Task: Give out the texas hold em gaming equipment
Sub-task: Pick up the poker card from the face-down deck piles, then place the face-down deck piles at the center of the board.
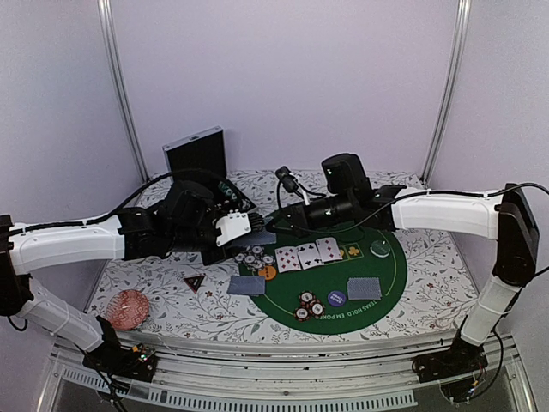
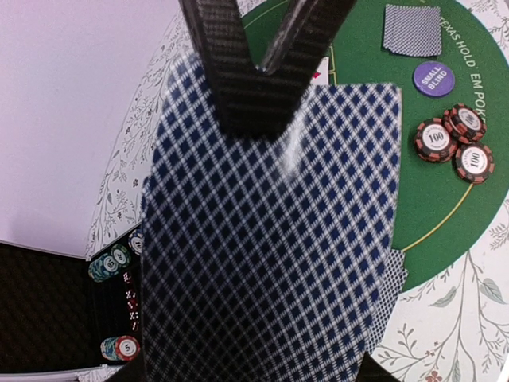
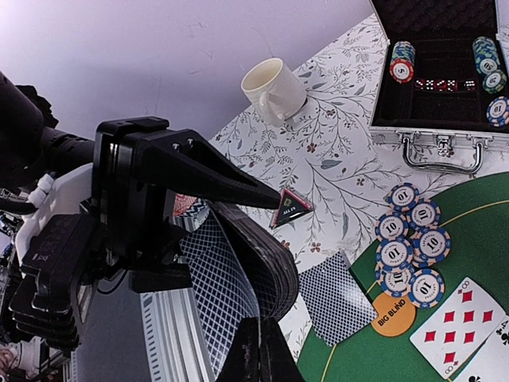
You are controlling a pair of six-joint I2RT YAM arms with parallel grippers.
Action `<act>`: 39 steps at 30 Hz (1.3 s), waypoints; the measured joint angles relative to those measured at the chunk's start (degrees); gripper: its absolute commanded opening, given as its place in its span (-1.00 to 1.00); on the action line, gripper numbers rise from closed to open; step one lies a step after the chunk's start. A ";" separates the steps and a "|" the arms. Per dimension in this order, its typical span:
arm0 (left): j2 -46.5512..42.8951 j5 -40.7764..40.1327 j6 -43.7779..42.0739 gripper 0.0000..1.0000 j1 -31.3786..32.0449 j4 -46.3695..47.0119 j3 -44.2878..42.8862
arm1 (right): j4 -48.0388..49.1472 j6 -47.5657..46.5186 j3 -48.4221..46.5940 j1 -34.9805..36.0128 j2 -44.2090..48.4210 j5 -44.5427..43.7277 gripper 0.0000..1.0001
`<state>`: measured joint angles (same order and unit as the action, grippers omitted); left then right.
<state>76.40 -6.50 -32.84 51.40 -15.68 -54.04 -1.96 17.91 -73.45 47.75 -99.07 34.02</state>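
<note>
My left gripper (image 1: 249, 225) holds a bowed deck of blue-grey-backed playing cards (image 3: 266, 267) held above the table's left half. The top card's back (image 2: 270, 239) fills the left wrist view and hides the left fingers. My right gripper (image 3: 258, 342) is shut on the edge of that top card, which is peeled away from the deck; its fingers (image 2: 254, 95) come in from the right. On the green mat (image 1: 386, 273) lie face-up cards (image 1: 307, 253), two face-down piles (image 1: 247, 284) (image 1: 364, 288), blue-white chips (image 3: 409, 239), red chips (image 2: 449, 139), an orange button (image 3: 394, 312), a purple button (image 2: 433, 78) and a pale-green button (image 1: 380, 249).
A black triangular marker (image 3: 292, 207) lies on the flowered cloth left of the mat. An open chip case (image 3: 441, 64) with chips and dice stands at the back, a cream mug (image 3: 274, 89) beside it. A red patterned round object (image 1: 129, 307) sits near the front left edge.
</note>
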 measured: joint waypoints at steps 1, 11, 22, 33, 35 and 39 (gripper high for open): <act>0.00 -0.02 -0.02 0.01 0.00 0.00 0.00 | -0.20 0.00 0.00 0.00 0.24 -0.02 -0.96; 0.00 0.00 0.00 0.01 0.13 -0.02 0.00 | -0.52 -0.17 1.07 -0.63 6.38 -0.76 -0.96; 0.00 -0.02 0.00 0.01 0.20 -0.02 0.00 | -1.33 1.31 8.26 -6.03 15.30 -5.62 -0.96; 0.00 -0.02 -0.02 0.01 0.20 -0.02 0.00 | 0.33 8.94 22.58 -16.04 22.93 -19.23 -0.96; 0.00 -0.02 0.00 0.01 0.20 -0.02 0.00 | 0.44 10.08 24.55 -17.03 22.95 -20.61 -0.96; 0.00 0.00 0.00 0.01 0.20 -0.02 0.00 | 0.94 11.65 26.08 -17.73 22.95 -21.97 -0.96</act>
<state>76.40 -6.50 -32.84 51.59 -15.70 -54.04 -1.02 29.56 -47.37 30.02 -76.12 12.05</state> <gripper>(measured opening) 0.507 0.022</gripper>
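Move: The right hand already pinches a card at the deck, which the left fingers hold about 6 cm to its left and a little lower. The mat's empty club slot is some 20 cm right and 10 cm ahead, 20 cm below. The three of diamonds lies 5 cm left of that slot, and the big blind button is 3 cm ahead of the hand. From the left hand the slot is about 27 cm right and 10 cm ahead. Right hand lifts its card off the deck, sweeps some 20 cm right and forward, turning clockwise, then sinks. ##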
